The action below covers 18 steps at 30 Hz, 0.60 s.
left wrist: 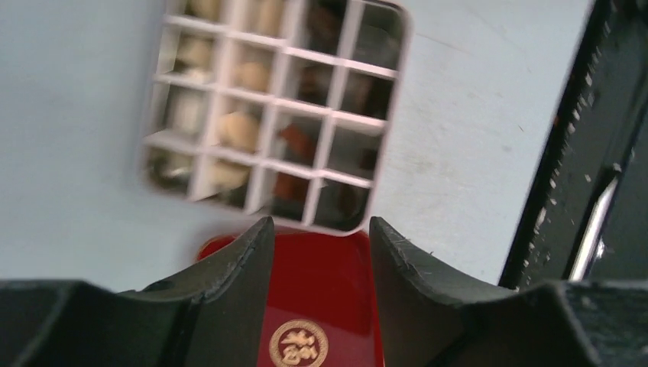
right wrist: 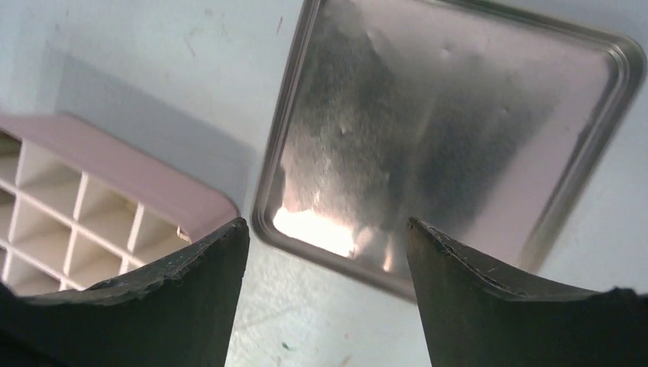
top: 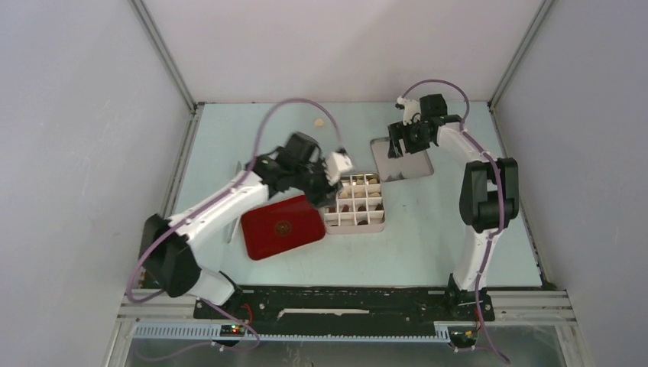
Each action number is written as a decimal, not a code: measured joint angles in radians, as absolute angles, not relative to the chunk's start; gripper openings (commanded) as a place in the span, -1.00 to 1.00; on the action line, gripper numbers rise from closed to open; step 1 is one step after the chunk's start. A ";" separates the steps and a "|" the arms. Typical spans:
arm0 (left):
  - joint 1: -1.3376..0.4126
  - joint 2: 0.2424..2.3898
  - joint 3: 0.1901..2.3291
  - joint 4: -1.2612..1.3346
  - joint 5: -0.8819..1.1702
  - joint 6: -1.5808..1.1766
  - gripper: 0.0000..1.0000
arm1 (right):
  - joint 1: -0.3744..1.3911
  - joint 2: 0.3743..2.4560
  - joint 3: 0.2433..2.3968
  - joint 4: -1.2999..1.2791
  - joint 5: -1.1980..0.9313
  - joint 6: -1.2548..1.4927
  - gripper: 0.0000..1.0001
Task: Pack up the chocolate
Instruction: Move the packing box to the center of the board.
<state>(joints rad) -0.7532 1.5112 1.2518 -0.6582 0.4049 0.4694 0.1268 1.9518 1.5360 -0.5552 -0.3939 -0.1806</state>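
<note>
A white gridded box (top: 359, 222) sits mid-table. Its cells hold chocolate, cream pieces (left wrist: 239, 130) on one side and dark brown pieces (left wrist: 294, 142) on the other. My left gripper (top: 327, 191) hovers over the box's left edge, above where the red tray meets it. In the left wrist view this gripper (left wrist: 321, 229) stands open with nothing between its fingers. My right gripper (top: 395, 149) hangs over the near left corner of a bare metal tray (right wrist: 458, 130). It is open (right wrist: 328, 229) and empty. One small pale piece (top: 319, 122) lies alone on the table far behind the box.
A glossy red tray (top: 283, 227) with a round gold emblem (left wrist: 298, 344) lies just left of the box, touching it. The metal tray (top: 416, 164) sits off the box's back right corner. Grey walls close in the table on three sides.
</note>
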 measured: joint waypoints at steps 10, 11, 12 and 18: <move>-0.455 1.361 1.235 -0.540 0.263 0.249 0.08 | 0.202 2.158 1.728 -0.573 -0.362 -0.048 0.53; -0.444 1.360 1.230 -0.542 0.243 0.238 0.08 | 0.210 2.178 1.752 -0.574 -0.359 -0.043 0.53; -0.435 1.361 1.225 -0.545 0.225 0.229 0.08 | 0.221 2.197 1.774 -0.574 -0.355 -0.038 0.53; -0.342 1.380 1.223 -0.633 0.114 0.187 0.13 | 0.268 2.229 1.802 -0.591 -0.316 -0.028 0.52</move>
<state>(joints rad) -0.3420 1.3804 1.2228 -0.6334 0.1139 0.1871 0.2676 2.2292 1.8019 -0.5915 -0.3157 -0.0277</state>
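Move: The packing box, just left free, has its middle about 5 cm ahead of the left hand, 4 cm to its right and 12 cm below; the red tray lies 14 cm to this hand's left, level with it, and the thin spatulas some 27 cm left and 6 cm ahead. From the right hand the loose chocolate lies about 14 cm ahead and 27 cm left, 8 cm down. The metal tray is almost beneath that hand, 2 cm farther out; the box is some 16 cm back and 16 cm left. The packing box is left standing: the left hand, fingers already open, withdraws about 16 cm left and 10 cm forward, first rising some 6 cm, then sinking back by half, and turns about 45 degrees counter-clockwise. Meanwhile the right hand, open, slides 7 cm left off the metal tray towards the loose chocolate, sinking some 5 cm and edging forward. ##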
